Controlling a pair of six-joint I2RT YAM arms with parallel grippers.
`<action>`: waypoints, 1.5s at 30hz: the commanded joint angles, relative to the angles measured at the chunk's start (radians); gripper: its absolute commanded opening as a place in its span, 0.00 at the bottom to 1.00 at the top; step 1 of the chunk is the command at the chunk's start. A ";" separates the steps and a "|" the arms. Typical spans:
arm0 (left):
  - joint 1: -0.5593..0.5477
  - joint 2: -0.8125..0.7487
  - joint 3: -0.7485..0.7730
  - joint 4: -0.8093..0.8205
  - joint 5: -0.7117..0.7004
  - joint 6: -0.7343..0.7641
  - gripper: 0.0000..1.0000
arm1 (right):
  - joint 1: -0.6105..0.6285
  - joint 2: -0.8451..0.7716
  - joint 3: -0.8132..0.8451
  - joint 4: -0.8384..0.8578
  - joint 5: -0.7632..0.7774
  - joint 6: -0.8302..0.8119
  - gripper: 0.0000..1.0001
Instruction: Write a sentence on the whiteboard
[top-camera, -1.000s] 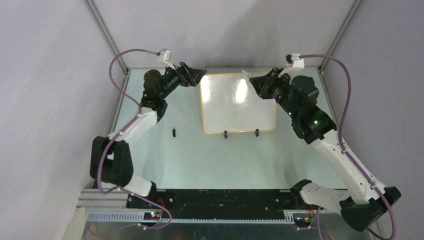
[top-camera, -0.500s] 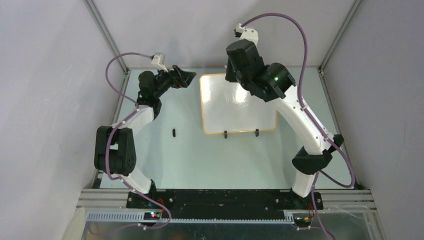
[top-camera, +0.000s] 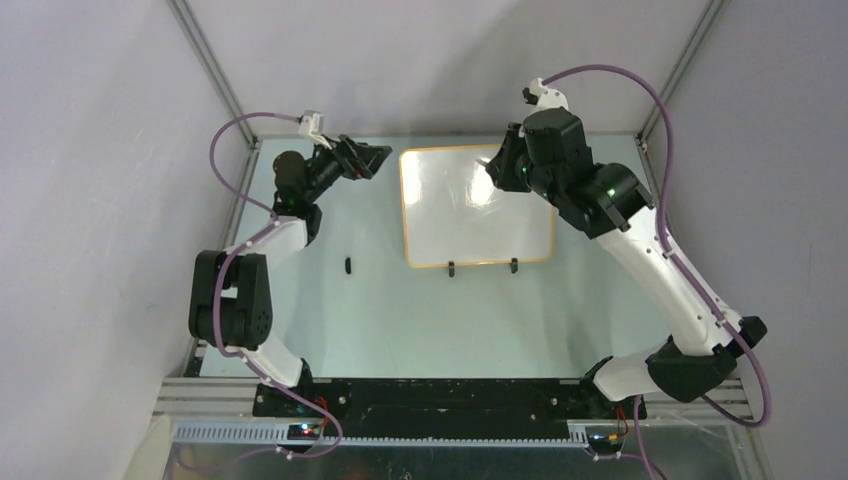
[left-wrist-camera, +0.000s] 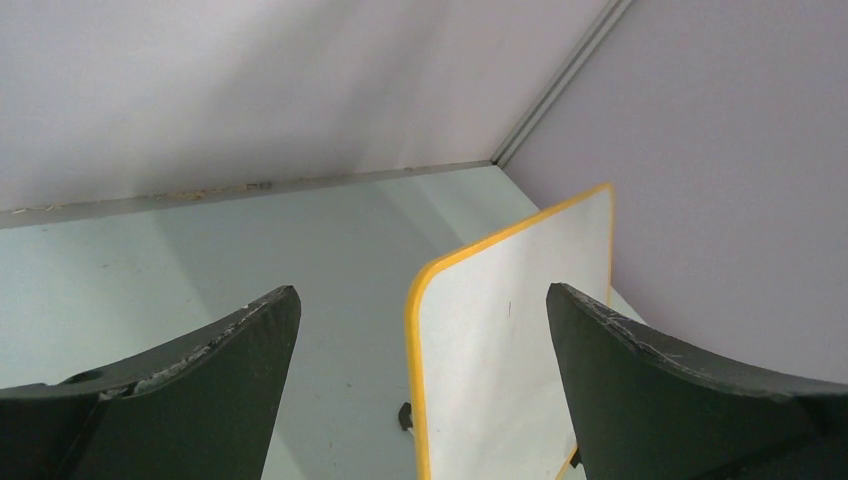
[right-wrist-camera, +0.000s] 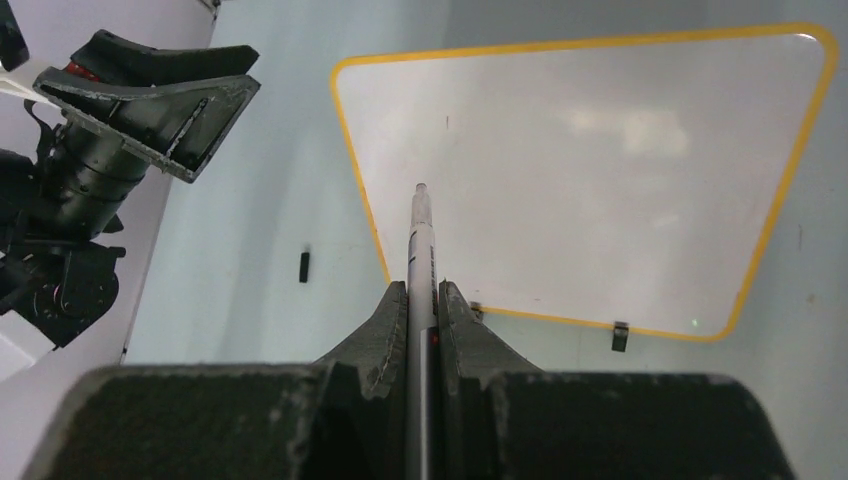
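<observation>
The whiteboard (top-camera: 478, 215) stands at a slant mid-table, white with an orange rim and two black feet at its near edge. The sentence is not in view; the board's face (right-wrist-camera: 600, 180) shows only a tiny dark tick (right-wrist-camera: 447, 122). My right gripper (top-camera: 497, 166) hovers over the board's far right part, shut on a grey marker (right-wrist-camera: 421, 240) whose tip points at the board's left half. My left gripper (top-camera: 366, 158) stands open just left of the board's far left corner, nothing between its fingers (left-wrist-camera: 200, 380). The board's corner (left-wrist-camera: 500, 340) shows between them.
A small black cap (top-camera: 347, 265) lies on the pale green table (top-camera: 400, 310) left of the board's near edge. Grey walls and metal frame posts close in the back and both sides. Purple cables loop above both wrists.
The right arm swung from the board's right side up over its far edge, then back toward the far right part. The left arm drew back slightly to the left.
</observation>
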 joint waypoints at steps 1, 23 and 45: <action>0.004 0.034 0.031 0.077 0.070 -0.040 0.99 | 0.021 -0.036 -0.097 0.160 0.049 0.012 0.00; -0.001 0.259 0.157 0.240 0.245 -0.151 0.93 | 0.109 0.037 -0.398 0.609 -0.031 -0.137 0.00; -0.004 0.458 0.314 0.429 0.406 -0.488 0.62 | 0.145 0.176 -0.334 0.631 0.085 -0.140 0.00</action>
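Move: The right hand, still holding the marker, has the whiteboard's middle some 14 cm ahead, with no sideways offset, and about 28 cm below. The loose black cap lies roughly 5 cm ahead, 27 cm left and 38 cm below it. From the open left hand, the whiteboard's upper left corner is about 9 cm ahead, 3 cm right and 12 cm below; the whiteboard's middle is about level ahead, 19 cm right and 18 cm below. Right hand carries the marker 10 cm left and down towards the whiteboard's upper left; left nears that corner, part-closing. ##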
